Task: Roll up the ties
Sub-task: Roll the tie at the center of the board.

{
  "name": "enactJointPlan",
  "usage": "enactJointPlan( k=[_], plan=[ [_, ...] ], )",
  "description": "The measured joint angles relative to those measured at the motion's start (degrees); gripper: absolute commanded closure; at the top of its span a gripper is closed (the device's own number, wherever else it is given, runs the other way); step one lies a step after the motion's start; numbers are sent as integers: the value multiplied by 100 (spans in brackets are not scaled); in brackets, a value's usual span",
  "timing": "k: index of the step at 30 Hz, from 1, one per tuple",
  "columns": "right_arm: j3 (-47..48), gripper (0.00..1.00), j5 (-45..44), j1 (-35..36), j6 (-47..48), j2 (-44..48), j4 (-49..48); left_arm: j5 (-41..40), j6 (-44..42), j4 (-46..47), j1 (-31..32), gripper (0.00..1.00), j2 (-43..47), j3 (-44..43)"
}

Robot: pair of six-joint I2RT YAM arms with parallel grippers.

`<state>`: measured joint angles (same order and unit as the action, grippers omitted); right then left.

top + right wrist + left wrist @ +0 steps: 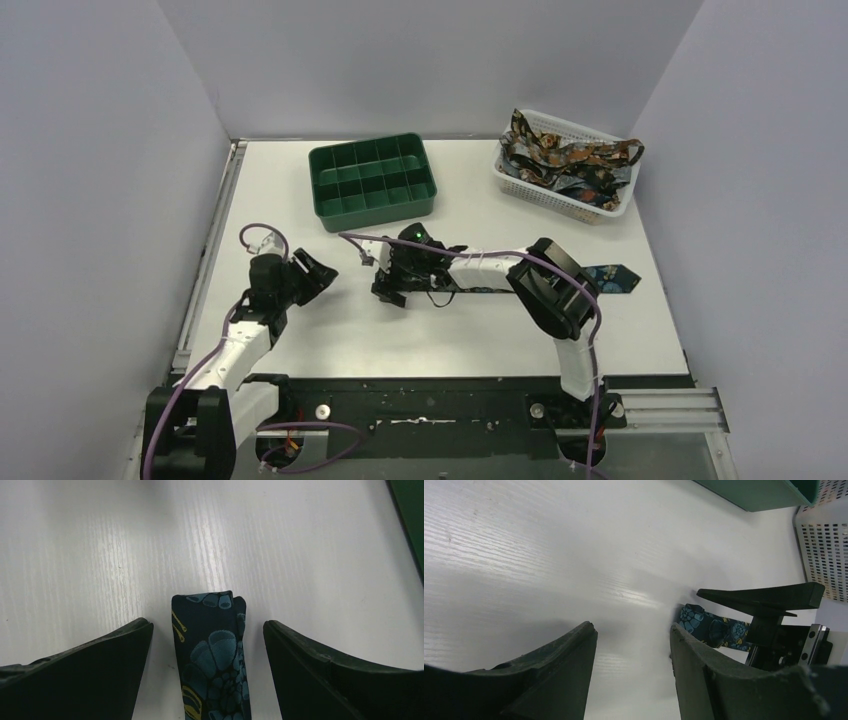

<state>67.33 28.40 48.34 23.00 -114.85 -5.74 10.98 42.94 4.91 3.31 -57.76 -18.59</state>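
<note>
One tie (612,278) lies flat across the table, dark with blue flowers and yellow marks; my right arm hides most of it in the top view. Its narrow end (210,650) looks folded back on itself and rests on the table between the fingers of my right gripper (207,625), which is open and straddles it without touching. My left gripper (322,272) hovers just left of that end, open with nothing between its fingers (574,665). In the left wrist view the tie's end (711,627) shows beyond my right finger. More ties (560,160) are heaped in the basket.
A green compartment tray (372,180) stands at the back centre. The white mesh basket (600,208) sits at the back right. Walls close in on the left, the back and the right. A metal rail (205,270) runs along the table's left edge.
</note>
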Motion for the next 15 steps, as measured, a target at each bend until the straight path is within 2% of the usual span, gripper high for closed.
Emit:
enactJointPlan(
  k=[2,10,15],
  plan=[
    [116,17,7,-7,61,-63,35,28,35,31,-2,46,0,26],
    [299,38,372,-216,310,-157,385,94,85,39,-4,47,35,192],
    [420,39,776,-417,420,-212,726,107,90,44,-4,47,57,219]
  ],
)
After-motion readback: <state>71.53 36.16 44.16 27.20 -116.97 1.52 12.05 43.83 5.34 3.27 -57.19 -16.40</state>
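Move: The folded end of the tie lies right under the right hand, about 1 cm below it and between its open fingers, with its fold edge poking out a little to the left. The rest of the tie runs off to the right, its pointed tip some 48 cm away. The green tray stands about 22 cm ahead and 3 cm to the left. From the left hand the folded end is roughly 14 cm to the right, about level with it, and 5 cm lower. Keep the right fingers low astride the folded end of the tie; ease the hand about 1 cm forward, then draw it some 2 cm to the right, back along the tie. As it goes, partly close the fingers so that the near finger comes up against the tie's near edge, leaving a gap at the far finger. ##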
